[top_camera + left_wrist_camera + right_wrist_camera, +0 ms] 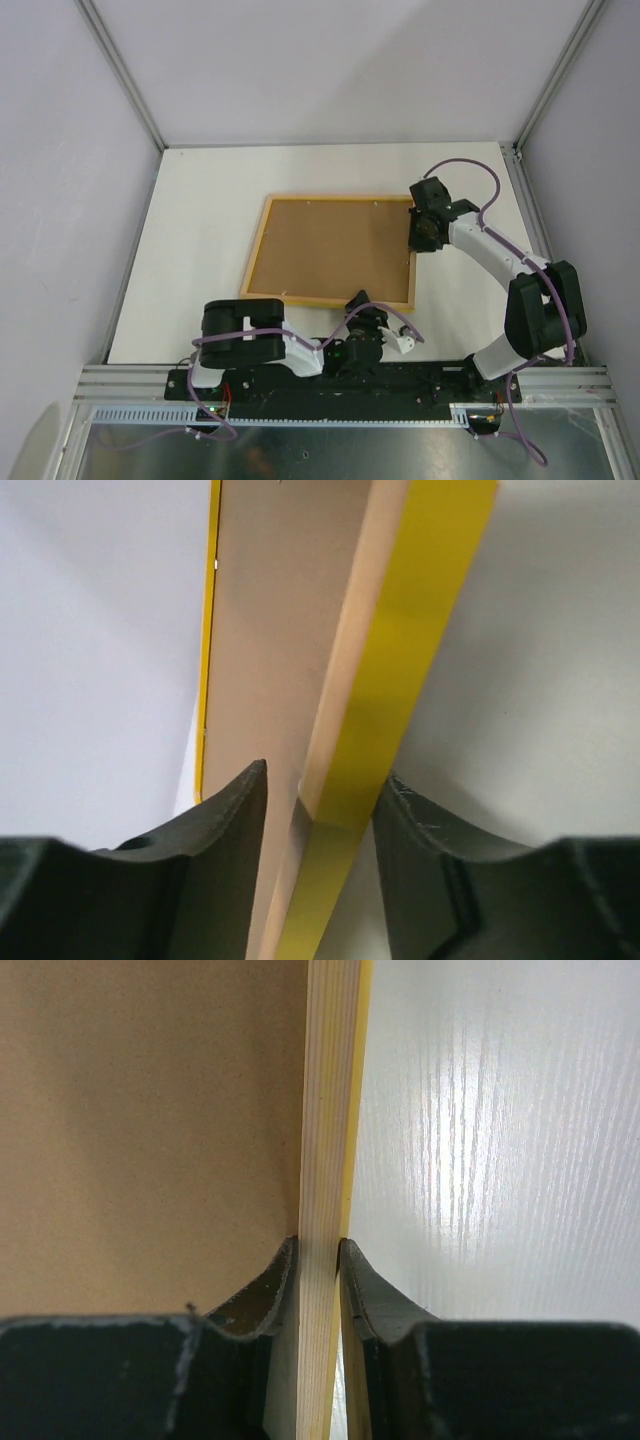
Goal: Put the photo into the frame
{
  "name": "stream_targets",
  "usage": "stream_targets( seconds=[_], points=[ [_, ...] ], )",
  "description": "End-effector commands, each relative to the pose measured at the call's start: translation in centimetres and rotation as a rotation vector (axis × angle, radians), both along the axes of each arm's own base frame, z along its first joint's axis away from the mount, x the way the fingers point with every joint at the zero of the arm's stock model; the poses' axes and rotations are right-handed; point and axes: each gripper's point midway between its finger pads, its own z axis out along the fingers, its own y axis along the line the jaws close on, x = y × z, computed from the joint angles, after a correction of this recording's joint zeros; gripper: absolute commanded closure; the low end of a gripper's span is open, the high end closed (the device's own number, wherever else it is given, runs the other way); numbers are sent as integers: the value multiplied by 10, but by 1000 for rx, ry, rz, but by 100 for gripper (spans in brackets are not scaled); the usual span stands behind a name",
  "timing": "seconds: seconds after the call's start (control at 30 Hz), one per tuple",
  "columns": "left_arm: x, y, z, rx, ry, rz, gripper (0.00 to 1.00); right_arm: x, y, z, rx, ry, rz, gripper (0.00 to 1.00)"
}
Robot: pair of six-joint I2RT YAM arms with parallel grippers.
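The frame [340,198] is face down with its right side held up off the white table, its pale wood back up and a brown backing board [330,248] inside it. My right gripper [418,232] is shut on the frame's right rail [325,1110], a finger on each side [318,1245]. My left gripper [360,303] sits at the frame's near edge. Its jaws [325,780] stand astride the yellow-sided rail [420,630]: the right finger [420,830] touches the yellow side, and a gap shows at the left finger [240,820]. The photo is hidden.
The white table [200,240] is walled by pale panels on the left, right and back. An aluminium rail [340,380] carrying both arm bases runs along the near edge. Purple cables loop over both arms.
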Motion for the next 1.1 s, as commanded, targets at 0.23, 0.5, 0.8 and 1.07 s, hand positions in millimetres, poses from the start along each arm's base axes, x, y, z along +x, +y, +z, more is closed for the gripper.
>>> stream_targets(
  seconds=[0.23, 0.5, 0.8, 1.07],
  points=[
    [14, -3, 48, -108, -130, 47, 91, 15, 14, 50, 87, -140, 25, 100],
    [18, -4, 95, -185, -194, 63, 100, 17, 9, 79, 118, -228, 4, 59],
    [40, 9, 170, -253, -279, 84, 100, 21, -16, 173, 177, -538, -104, 31],
    [65, 5, 230, -308, -116, 25, 100, 18, -39, 218, 229, -688, -195, 28]
  ],
)
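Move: Between the left hand's parted fingers runs the frame's near rail, with the frame's near-right corner about 9 cm to this hand's right and level with it fore and aft. The backing board's middle lies some 12 cm ahead and 9 cm to its left. The right hand already pinches the frame's right rail; from it, the near rail where the left hand waits is about 12 cm back and 9 cm left. Closing on the near rail, the left fingers pinch it and then carry it up about 15 cm, speeding up late and drifting some 6 cm forward. The right hand keeps its pinch while rising gently alongside, then opens, lets go of the right rail and climbs fast, some 19 cm in all, fingertips swinging up and forward by about 35 degrees. ##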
